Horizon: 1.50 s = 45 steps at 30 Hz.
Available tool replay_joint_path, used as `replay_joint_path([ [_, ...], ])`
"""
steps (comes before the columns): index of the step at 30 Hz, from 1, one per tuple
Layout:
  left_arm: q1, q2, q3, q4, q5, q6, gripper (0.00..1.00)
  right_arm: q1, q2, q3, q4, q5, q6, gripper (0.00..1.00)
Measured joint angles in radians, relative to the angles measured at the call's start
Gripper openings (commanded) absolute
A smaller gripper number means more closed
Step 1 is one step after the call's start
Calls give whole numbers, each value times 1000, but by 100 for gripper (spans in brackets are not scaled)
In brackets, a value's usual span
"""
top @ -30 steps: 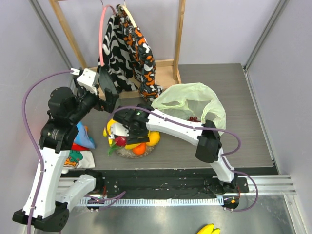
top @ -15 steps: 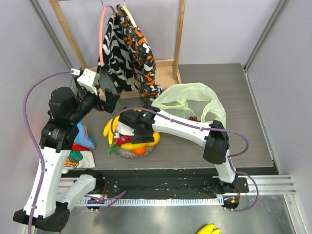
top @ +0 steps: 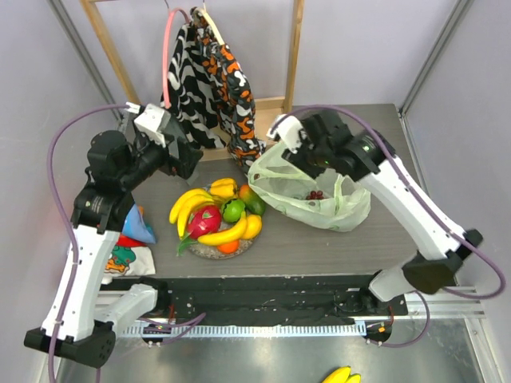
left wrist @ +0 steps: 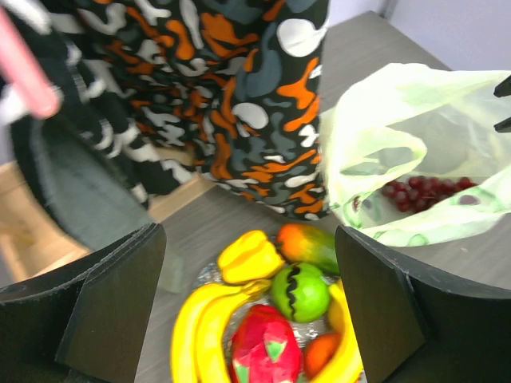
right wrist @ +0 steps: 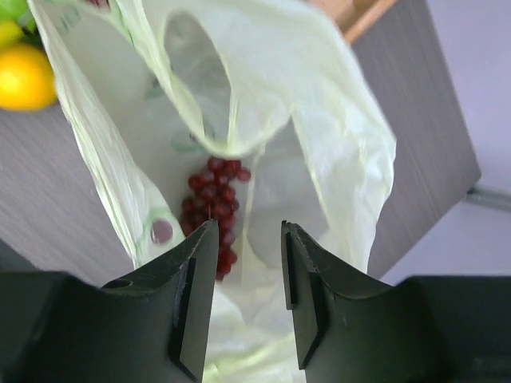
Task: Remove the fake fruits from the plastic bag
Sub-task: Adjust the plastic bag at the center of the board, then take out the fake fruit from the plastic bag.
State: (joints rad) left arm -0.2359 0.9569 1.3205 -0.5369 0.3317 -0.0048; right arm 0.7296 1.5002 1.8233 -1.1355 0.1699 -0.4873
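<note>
The pale-green plastic bag [top: 319,203] lies open right of centre, with purple grapes [top: 317,194] inside. My right gripper [top: 297,162] hovers over its mouth. In the right wrist view the right gripper [right wrist: 248,226] is open, its jaws a little apart over the bag [right wrist: 335,136] and grapes [right wrist: 214,203], holding nothing. Fake fruits are heaped on a plate [top: 200,250]: bananas [top: 185,206], dragon fruit [top: 204,219], green apple [top: 232,210], mango [top: 252,199]. My left gripper [top: 188,155] hangs wide open above the heap, seen in the left wrist view as left gripper [left wrist: 249,231] over apple [left wrist: 299,291] and dragon fruit [left wrist: 267,343].
A black-orange-white patterned cloth [top: 211,80] hangs from a wooden rack [top: 295,56] at the back, close to the left gripper. Folded coloured cloths [top: 132,235] lie at the table's left edge. A banana bunch [top: 339,375] lies below the table front.
My right arm has swung from over the fruit heap to above the bag's mouth, and its jaws have narrowed. The bag's rim has not shifted. The left gripper edged slightly right.
</note>
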Motion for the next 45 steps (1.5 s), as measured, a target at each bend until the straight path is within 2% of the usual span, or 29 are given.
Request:
replay_joint_path([
  [4, -28, 79, 43, 0, 48, -23, 91, -85, -95, -182, 34, -34, 2, 45],
  [11, -105, 201, 101, 1, 73, -24, 91, -180, -50, -544, 90, -5, -14, 45],
  [16, -143, 264, 103, -4, 73, -13, 90, -181, -161, -661, 19, -37, -34, 43],
  [20, -158, 298, 103, -7, 73, -9, 90, -179, -319, -696, -22, -42, -49, 43],
  [23, -165, 314, 103, -6, 72, 2, 90, -179, -336, -671, -15, -45, -54, 45],
  [29, -175, 339, 103, -7, 69, 12, 91, -191, -143, -581, 100, -46, -47, 47],
  [34, -175, 340, 105, -14, 50, 24, 91, -260, 27, -489, 156, -81, -45, 45],
  [38, -175, 340, 105, -16, 35, 42, 91, -310, 130, -445, 170, -119, -51, 55],
  [39, -175, 340, 105, -17, 34, 44, 91, -316, 149, -444, 163, -134, -57, 61],
  [43, -175, 340, 105, -20, 27, 54, 92, -317, 203, -466, 97, -185, -71, 73],
  [44, -175, 340, 105, -20, 27, 58, 92, -317, 206, -479, 87, -188, -71, 89],
  [45, -175, 341, 105, -21, 26, 61, 92, -315, 206, -500, 80, -188, -72, 91],
])
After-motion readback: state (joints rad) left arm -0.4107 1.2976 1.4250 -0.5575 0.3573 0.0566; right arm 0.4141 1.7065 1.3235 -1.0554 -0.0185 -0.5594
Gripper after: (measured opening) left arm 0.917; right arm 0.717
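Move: The grapes lie deep in the open plastic bag, about 7 cm to the right of the right hand, 1 cm ahead and some 25 cm below; the bag's right handle is roughly 7 cm farther right than the grapes. The fruit plate is about 16 cm left of that hand and 9 cm back. From the left hand, the bag's left rim lies some 6 cm ahead, 10 cm right and 30 cm down; the fruit plate's middle is 8 cm back and 3 cm right. Down and rightward, the right hand drops into the bag, swings back about 9 cm, then forward 11 cm, and finally sinks and draws back a little over the grapes, down some 22 cm in all. Its fingers tip about 35 degrees to point straight down and open wider late on. The left hand, still open and empty, slides about 8 cm right, 7 cm down and slightly forward towards the bag's left rim, turning clockwise. ##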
